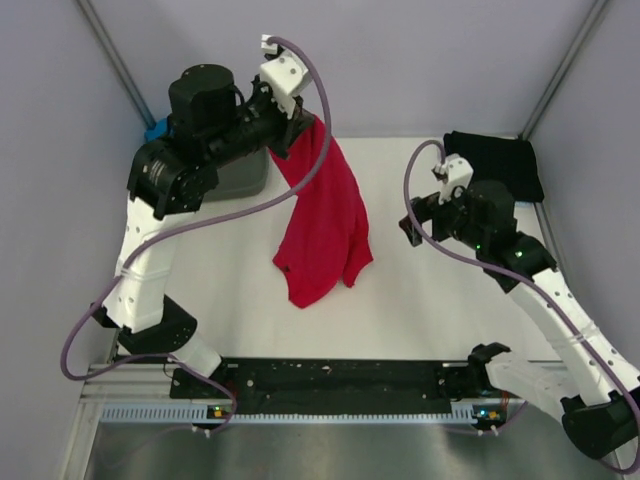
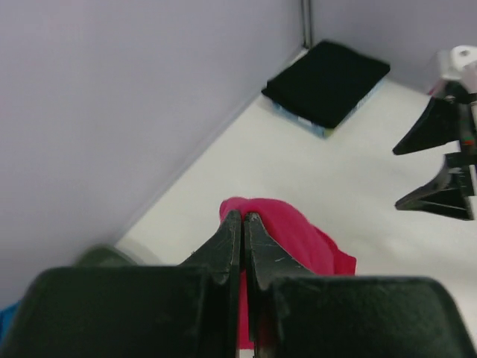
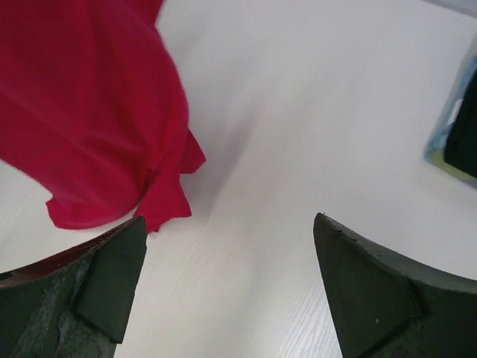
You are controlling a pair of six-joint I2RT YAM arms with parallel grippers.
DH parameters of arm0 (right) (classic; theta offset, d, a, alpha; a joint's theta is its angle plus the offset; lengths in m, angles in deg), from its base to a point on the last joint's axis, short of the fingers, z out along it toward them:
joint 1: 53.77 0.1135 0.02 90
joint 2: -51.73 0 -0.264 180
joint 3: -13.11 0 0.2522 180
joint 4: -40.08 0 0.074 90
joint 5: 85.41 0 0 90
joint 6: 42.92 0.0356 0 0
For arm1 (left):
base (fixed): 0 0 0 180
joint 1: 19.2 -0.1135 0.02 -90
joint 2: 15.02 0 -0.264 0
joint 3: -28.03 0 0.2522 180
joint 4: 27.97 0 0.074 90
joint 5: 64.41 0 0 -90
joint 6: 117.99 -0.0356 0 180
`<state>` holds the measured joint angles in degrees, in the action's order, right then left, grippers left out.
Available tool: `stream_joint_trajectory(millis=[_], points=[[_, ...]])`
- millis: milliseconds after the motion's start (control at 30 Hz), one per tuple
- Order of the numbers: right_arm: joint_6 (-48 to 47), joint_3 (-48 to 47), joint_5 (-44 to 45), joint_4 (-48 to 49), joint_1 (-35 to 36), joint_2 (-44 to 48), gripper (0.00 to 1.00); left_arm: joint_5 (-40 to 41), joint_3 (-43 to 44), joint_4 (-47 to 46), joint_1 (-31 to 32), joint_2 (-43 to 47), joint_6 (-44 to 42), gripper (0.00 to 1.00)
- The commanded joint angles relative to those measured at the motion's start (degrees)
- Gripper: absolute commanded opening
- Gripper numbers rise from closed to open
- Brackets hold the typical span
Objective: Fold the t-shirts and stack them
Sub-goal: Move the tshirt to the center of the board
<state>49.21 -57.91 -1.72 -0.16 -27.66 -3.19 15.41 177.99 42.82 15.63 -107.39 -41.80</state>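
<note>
A bright red t-shirt [image 1: 325, 220] hangs in the air from my left gripper [image 1: 300, 125], which is raised high at the back of the table. In the left wrist view the jaws [image 2: 244, 216] are shut on a bunched fold of the red cloth [image 2: 305, 242]. The shirt's lower hem touches the table. A folded black t-shirt [image 1: 495, 160] lies in the back right corner on a turquoise one, of which only an edge [image 2: 307, 121] shows. My right gripper [image 1: 408, 228] hovers open to the right of the red shirt [image 3: 89, 112], its jaws [image 3: 231, 224] wide apart and empty.
A grey-green tub [image 1: 238, 180] stands at the back left, mostly hidden under my left arm. The white table [image 1: 450, 300] is walled by grey panels at the back and sides. A black rail runs along the near edge [image 1: 330, 380].
</note>
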Motion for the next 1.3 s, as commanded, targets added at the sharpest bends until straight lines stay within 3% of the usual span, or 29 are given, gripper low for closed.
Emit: stream_joint_trajectory(millis=[0, 200, 333, 467, 533, 700, 767, 900, 1067, 1267], points=[[1.5, -6.3, 2.3, -1.6, -5.0, 0.6, 0.91, 3.2, 8.6, -5.0, 5.9, -0.8, -3.0, 0.0], [-0.5, -6.6, 5.2, -5.3, -5.9, 1.0, 0.92, -0.4, 0.3, 1.3, 5.3, 0.6, -9.0, 0.0], [-0.9, -4.2, 4.3, -7.4, -5.9, -0.4, 0.89, -7.8, -15.5, 5.6, -2.1, 5.9, -12.2, 0.0], [1.6, -1.7, -0.4, -7.4, -5.8, -3.1, 0.82, -8.9, -32.9, 7.3, -12.0, 11.9, -15.8, 0.0], [2.8, -0.8, -2.0, -7.1, -5.0, -5.5, 0.8, -6.5, -41.8, 10.4, -13.1, 14.0, -20.1, 0.01], [3.6, -1.5, -0.6, -7.0, -3.7, -12.7, 0.79, -13.0, -58.4, 26.0, -12.9, 15.6, -34.6, 0.37], [3.9, -2.6, 0.3, -6.7, -3.7, -15.6, 0.78, -14.0, -65.6, 28.1, -12.8, 16.4, -38.6, 0.59], [4.4, -5.8, 0.7, -5.5, -3.6, -22.7, 0.77, -9.5, -73.4, 19.5, -12.9, 18.4, -35.9, 0.61], [5.8, -11.9, -0.5, -4.5, -3.6, -35.4, 0.71, -7.6, -73.4, 2.2, -16.2, 16.8, -21.8, 0.59], [9.6, -13.9, 0.4, -3.8, -4.7, -44.0, 0.6, -10.3, -74.4, -11.5, -18.2, 11.0, -13.5, 0.58]])
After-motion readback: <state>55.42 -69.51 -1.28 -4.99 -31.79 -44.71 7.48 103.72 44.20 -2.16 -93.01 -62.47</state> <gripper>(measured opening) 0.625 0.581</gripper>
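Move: The left gripper, holding the red t-shirt high, has the board's centre almost straight beneath, about 47 cm down. The t-shirt's lower end trails on the board about 4 cm back and 3 cm left of this hand, the green bin some 22 cm ahead and 27 cm left. From the right gripper that trailing end is level in reach, about 15 cm left and 24 cm below; the black stack lies roughly 26 cm ahead and 22 cm right. Flick the left gripper briefly up and back, then sweep the held t-shirt down to the board, about 38 cm lower and 14 cm left, drawing back before easing forward late; tip the fingers down and open them on the way, letting the shirt go. Bring the open right gripper, after a small lift rightwards, some 18 cm down and a bit forward beside the shirt's right edge, tipping down about 35 degrees and partly narrowing its fingers. ##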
